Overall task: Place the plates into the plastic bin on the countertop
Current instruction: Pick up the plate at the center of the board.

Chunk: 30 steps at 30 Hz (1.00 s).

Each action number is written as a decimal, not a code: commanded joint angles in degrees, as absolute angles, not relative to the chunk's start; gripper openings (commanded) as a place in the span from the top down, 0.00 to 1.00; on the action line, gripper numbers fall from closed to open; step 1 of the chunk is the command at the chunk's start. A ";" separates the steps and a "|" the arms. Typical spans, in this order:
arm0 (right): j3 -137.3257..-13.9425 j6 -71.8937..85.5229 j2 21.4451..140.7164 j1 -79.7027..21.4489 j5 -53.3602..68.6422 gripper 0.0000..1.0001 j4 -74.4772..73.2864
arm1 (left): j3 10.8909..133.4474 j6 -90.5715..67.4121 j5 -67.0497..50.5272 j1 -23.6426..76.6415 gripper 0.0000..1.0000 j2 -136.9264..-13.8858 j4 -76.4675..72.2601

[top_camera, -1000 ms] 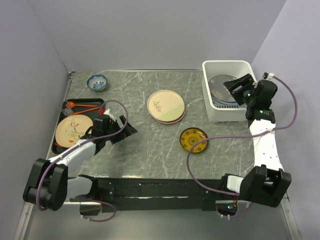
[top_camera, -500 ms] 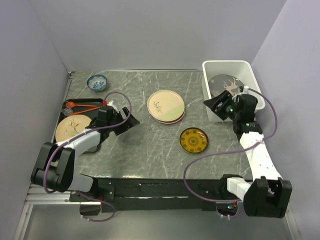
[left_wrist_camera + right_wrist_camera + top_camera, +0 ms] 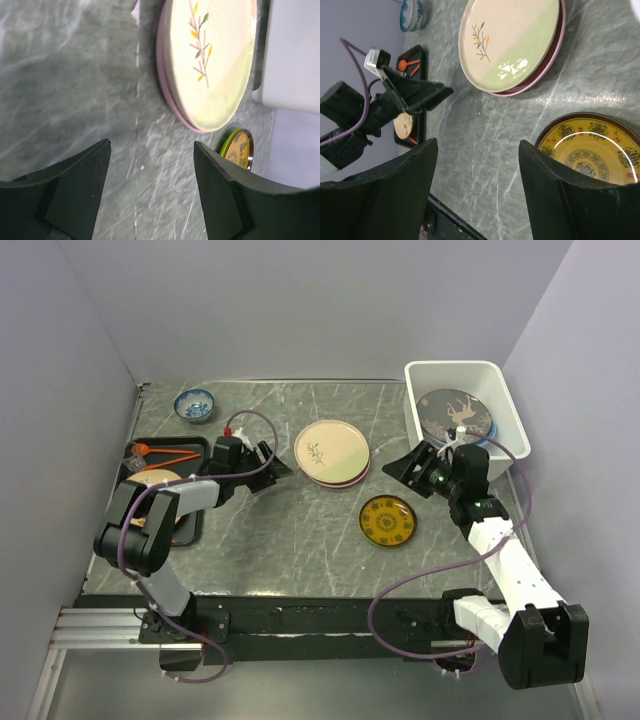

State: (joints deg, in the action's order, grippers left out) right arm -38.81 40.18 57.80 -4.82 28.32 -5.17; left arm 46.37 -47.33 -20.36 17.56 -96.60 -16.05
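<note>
A cream plate with a leaf sprig tops a pink-rimmed stack of plates (image 3: 332,452) (image 3: 207,60) (image 3: 512,42) in the middle of the countertop (image 3: 290,535). A small yellow-patterned plate (image 3: 387,520) (image 3: 590,152) (image 3: 238,149) lies nearer the front. The white plastic bin (image 3: 452,366) at the back right holds a dark patterned plate (image 3: 456,416) on a blue one. My left gripper (image 3: 276,468) (image 3: 150,150) is open just left of the stack, holding nothing. My right gripper (image 3: 410,466) (image 3: 477,150) is open between the stack and the bin, over bare countertop.
A flat black tray (image 3: 196,443) at the left holds a cream plate (image 3: 150,480), partly hidden by my left arm, and a red-orange utensil (image 3: 165,453). A small blue-and-white bowl (image 3: 194,403) (image 3: 412,12) stands at the back left.
My left gripper moved right from the tray to the stack's left edge, its jaws narrowing somewhat. My right gripper left the bin and swung left and down toward the stack.
</note>
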 commanded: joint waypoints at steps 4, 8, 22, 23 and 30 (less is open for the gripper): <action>-36.48 41.30 59.06 -7.29 28.30 0.28 -0.18 | 52.64 -49.48 -23.46 18.10 0.31 -102.99 -24.96; -35.33 42.10 60.03 -7.65 28.56 0.28 2.02 | 57.12 -49.92 -24.08 18.46 0.33 -107.13 -25.49; -34.45 42.10 62.58 -7.82 28.48 0.28 3.43 | 69.43 -49.04 -25.40 18.54 0.45 -118.03 -23.46; -34.54 42.10 62.67 -7.82 28.39 0.28 3.51 | 69.78 -49.13 -25.49 18.54 0.47 -118.30 -23.47; -34.54 42.19 63.81 -7.82 28.21 0.28 3.69 | 69.96 -49.66 -27.07 18.54 0.67 -120.41 -24.61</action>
State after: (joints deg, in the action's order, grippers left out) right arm -35.11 42.15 63.20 -7.38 28.32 0.75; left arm 68.23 -49.32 -24.77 18.26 -119.74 -22.00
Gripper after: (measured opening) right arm 0.721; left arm 0.391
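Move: Beyond and to the right of the left hand lies the cream plate at the board's center, stacked on a pinkish plate, its middle about 7 cm ahead, 13 cm right and 4 cm below. The yellow plate lies roughly 10 cm back and 24 cm right of this hand; the blue bowl some 18 cm ahead and 20 cm left. From the right hand the cream plate is about 13 cm ahead, 14 cm left and 16 cm lower. Reaching forward about 9 cm and 5 cm to the right, the left hand comes level to the cream plate's left rim, then sinks about 2 cm there as its part-open fingers close to roughly half their starting gap, one on each side of the rim. The right hand, open and empty, meanwhile lowers about 3.5 cm, well short of the stack. ##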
